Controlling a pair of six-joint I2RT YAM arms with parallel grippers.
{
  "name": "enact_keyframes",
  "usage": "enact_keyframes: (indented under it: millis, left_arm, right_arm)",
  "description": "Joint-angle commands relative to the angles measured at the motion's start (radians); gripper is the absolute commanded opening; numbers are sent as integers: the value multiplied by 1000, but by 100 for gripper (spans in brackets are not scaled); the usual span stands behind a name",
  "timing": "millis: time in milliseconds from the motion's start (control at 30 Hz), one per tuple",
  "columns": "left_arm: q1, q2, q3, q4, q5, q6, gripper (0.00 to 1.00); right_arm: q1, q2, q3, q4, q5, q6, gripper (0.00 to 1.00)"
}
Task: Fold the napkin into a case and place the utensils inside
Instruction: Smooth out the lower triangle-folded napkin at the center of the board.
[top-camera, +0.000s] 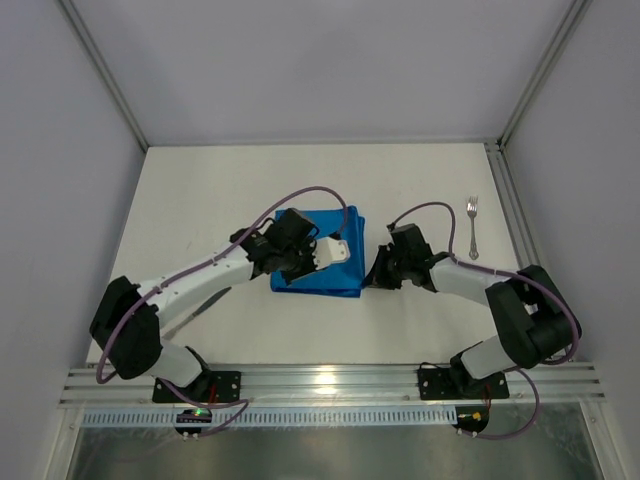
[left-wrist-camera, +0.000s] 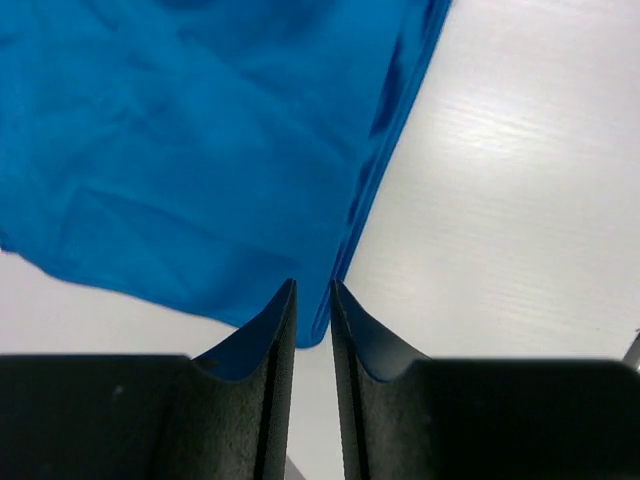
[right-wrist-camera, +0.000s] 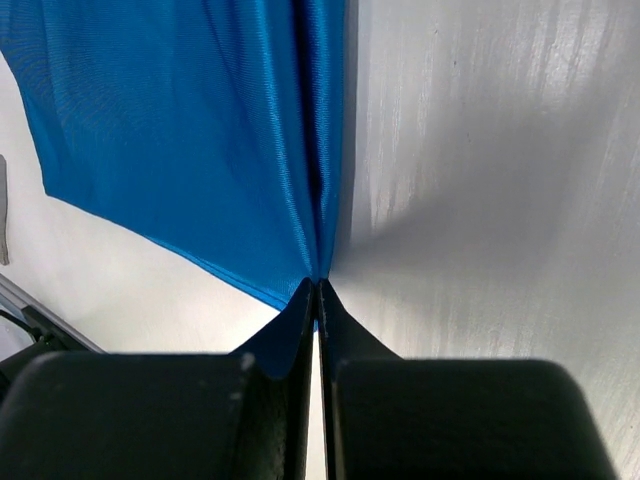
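The bright blue napkin (top-camera: 318, 262) lies folded in the middle of the table, also in the left wrist view (left-wrist-camera: 200, 150) and the right wrist view (right-wrist-camera: 200, 130). My left gripper (top-camera: 341, 251) hovers over its middle. Its jaws (left-wrist-camera: 313, 285) stand a narrow gap apart. My right gripper (top-camera: 371, 276) is at the napkin's right edge and is shut (right-wrist-camera: 317, 283) on the cloth, which bunches into its tips. The silver fork (top-camera: 472, 228) lies at the far right, apart from both grippers. The knife-like piece does not clearly show.
White walls and metal frame posts (top-camera: 535, 80) enclose the table. A metal rail (top-camera: 320, 382) runs along the near edge by the arm bases. A dark slim streak (top-camera: 195, 312) shows under the left forearm.
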Motion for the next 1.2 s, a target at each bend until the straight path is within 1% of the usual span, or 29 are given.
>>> enact_keyframes:
  millis: [0, 67, 100, 167, 200, 233, 333, 467, 533, 600, 633, 667, 733, 767, 800, 867, 900, 933, 1000, 1067, 1167]
  left_arm:
    - [-95, 38, 9, -8, 25, -27, 21]
    - [-108, 68, 6, 16, 24, -44, 22]
    - [-108, 72, 6, 27, 13, -47, 24]
    - [-109, 75, 8, 41, 4, -47, 31]
    - [-108, 75, 8, 47, -9, -47, 36]
    - [-108, 75, 11, 52, -16, -49, 38]
    - [-108, 84, 9, 70, -47, -52, 41]
    - [-108, 111, -4, 78, -42, -50, 42]
    - [-108, 130, -20, 81, -14, -49, 44]
    - [-111, 136, -21, 78, 19, -59, 49]
    - [-114, 136, -20, 82, 31, -69, 50]
    - [-120, 135, -17, 90, 34, -76, 51]
    - [-163, 133, -18, 128, 16, -86, 52]
    - [-180, 133, -20, 147, -13, -86, 53]
    - [-213, 138, -23, 168, -24, -87, 53]
    - [-241, 167, -24, 222, -58, -86, 53]
    - [-260, 179, -23, 240, -61, -89, 53]
    - [-267, 191, -18, 251, -55, -92, 52]
    - [-275, 226, -3, 268, -21, -99, 53]
    - [-278, 248, 6, 285, 3, -116, 53]
    - [-292, 283, 23, 315, -9, -133, 54]
  right_arm:
    - [14, -77, 49, -38, -3, 5, 4]
    - [22, -94, 62, -60, -2, 12, 4]
    - [34, -102, 63, -60, -8, 18, 4]
    - [50, -111, 65, -45, -25, 49, 4]
    - [73, -111, 65, -31, -43, 61, 4]
    - [86, -106, 57, -9, -49, 75, 4]
    - [126, -100, 28, 38, -42, 135, 4]
    - [131, -37, -96, 214, -39, 228, 4]
    - [133, 15, -121, 271, -51, 241, 4]
    - [134, 36, -124, 284, -52, 235, 5]
    - [133, 38, -119, 281, -55, 229, 7]
    - [133, 29, -113, 270, -60, 221, 13]
    - [134, 1, -86, 215, -55, 189, 21]
    - [133, -38, -75, 189, -42, 177, 25]
    - [131, -58, -63, 163, -31, 164, 27]
    - [114, -98, -43, 106, -29, 144, 30]
    - [105, -135, -43, 95, -35, 144, 35]
    - [93, -157, -52, 75, -39, 149, 38]
    - [54, -229, -79, 43, -22, 149, 41]
    - [12, -275, -105, 2, -3, 144, 42]
    - [-36, -339, -159, -29, 10, 135, 42]
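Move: The right hand already pinches the napkin's near right corner; it sets that corner down about 4 cm back and 4 cm to its left, on the board just below. The napkin's middle is about 9 cm ahead and 11 cm left of the right hand, the fork roughly 17 cm ahead and 28 cm right. From the left hand, the same corner is about 12 cm right, level in reach and 9 cm below; the knife lies some 25 cm left and 4 cm back. Still pinching the near right corner, the right hand lifts it about 3.5 cm while swinging left, then draws it back and down onto the board; its fingers open, and the hand rises about 7 cm, veering forward and right off the cloth. Meanwhile the left hand goes some 9 cm right, sinks and draws back towards that corner, opening to about half. ##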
